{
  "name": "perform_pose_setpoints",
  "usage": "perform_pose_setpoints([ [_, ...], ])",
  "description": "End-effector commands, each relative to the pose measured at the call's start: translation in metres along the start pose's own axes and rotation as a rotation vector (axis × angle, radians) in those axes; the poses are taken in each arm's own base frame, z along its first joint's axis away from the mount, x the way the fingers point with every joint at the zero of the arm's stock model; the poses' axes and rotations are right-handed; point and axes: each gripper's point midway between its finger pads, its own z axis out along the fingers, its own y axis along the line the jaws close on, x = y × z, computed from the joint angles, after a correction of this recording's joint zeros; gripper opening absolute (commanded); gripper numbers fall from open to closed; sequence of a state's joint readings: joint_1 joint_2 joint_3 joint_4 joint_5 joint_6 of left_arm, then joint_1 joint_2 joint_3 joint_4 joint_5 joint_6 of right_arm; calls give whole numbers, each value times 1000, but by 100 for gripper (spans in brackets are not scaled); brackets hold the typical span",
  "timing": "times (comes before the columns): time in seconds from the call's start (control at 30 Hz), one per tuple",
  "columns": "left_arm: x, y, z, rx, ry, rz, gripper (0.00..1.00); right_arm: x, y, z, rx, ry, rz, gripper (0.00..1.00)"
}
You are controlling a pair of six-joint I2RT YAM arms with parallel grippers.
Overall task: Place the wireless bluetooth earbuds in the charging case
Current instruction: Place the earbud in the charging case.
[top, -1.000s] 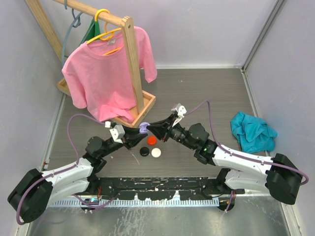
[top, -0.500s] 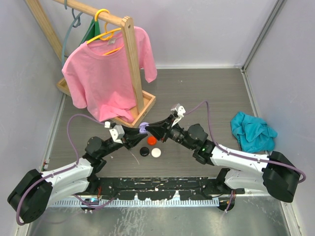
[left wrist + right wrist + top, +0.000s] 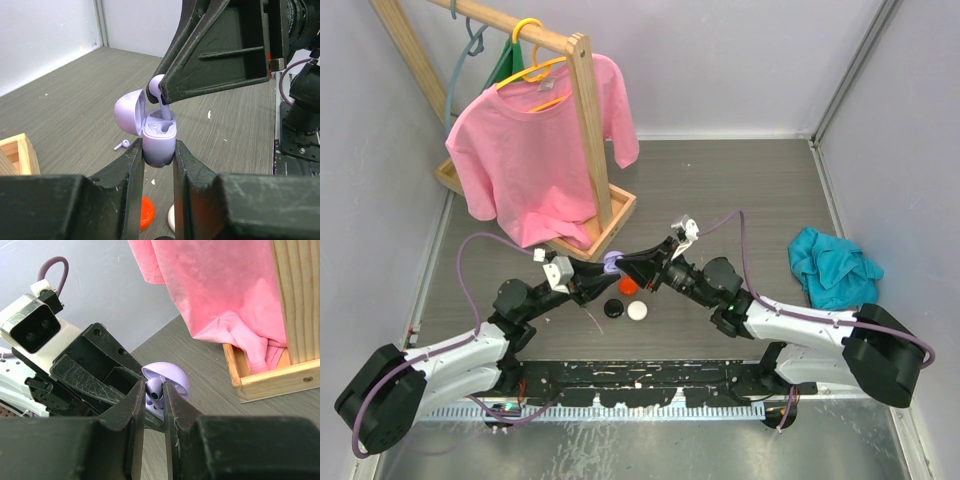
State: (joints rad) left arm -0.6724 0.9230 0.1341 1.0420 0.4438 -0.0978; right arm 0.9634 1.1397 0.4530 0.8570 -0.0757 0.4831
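My left gripper [image 3: 159,151] is shut on the base of a purple charging case [image 3: 160,142], held upright above the table with its lid [image 3: 129,111] swung open. My right gripper [image 3: 154,390] is shut on a purple earbud [image 3: 155,391] right above the case. In the left wrist view the earbud [image 3: 163,102] points stem-down into one slot of the case. A second purple earbud [image 3: 121,145] lies on the table beyond it. In the top view both grippers meet at the case [image 3: 612,263].
Orange [image 3: 628,286], black [image 3: 613,308] and white [image 3: 637,310] round cases lie on the table under the grippers. A wooden rack base [image 3: 620,205] with a hanging pink T-shirt [image 3: 535,150] stands just behind. A teal cloth [image 3: 833,268] lies at the right.
The right arm has shifted very slightly, lowering its wrist. Both grips are unchanged and the case has stayed in place.
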Motion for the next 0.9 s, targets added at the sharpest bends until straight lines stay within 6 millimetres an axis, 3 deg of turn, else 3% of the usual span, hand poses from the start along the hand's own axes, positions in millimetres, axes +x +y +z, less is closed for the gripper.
perform_pose_setpoints([
  [0.0, -26, 2, 2, -10, -96, 37, 0, -6, 13, 0, -57, -40, 39, 16],
  [0.43, -30, 3, 0, -27, -115, 42, 0, 3, 5, -6, -35, -70, 114, 19],
  [0.6, -31, 2, 0, -23, -117, 45, 0, 0, 0, -7, -6, -72, 89, 34],
  [0.87, -29, 3, 0, -20, -107, 45, 0, -21, -7, -16, 82, -71, -23, 54],
])
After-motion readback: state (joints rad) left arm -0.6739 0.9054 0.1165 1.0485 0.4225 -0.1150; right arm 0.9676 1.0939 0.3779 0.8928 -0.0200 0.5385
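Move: The charging case, lid open, is already in the left fingers, its middle about 1 cm ahead, 1 cm right and 1 cm above that hand. From the right hand, still pinching the earbud, the case sits about 1 cm ahead, 2 cm left and 3 cm below. About 14 cm below the right hand on the table, the orange case lies level and 1 cm right, the black one 6 cm back and 2 cm left, the white one 6 cm back and 3 cm right. The right hand eases the earbud about 1 cm down into the case, opens and backs off 1 cm right. ##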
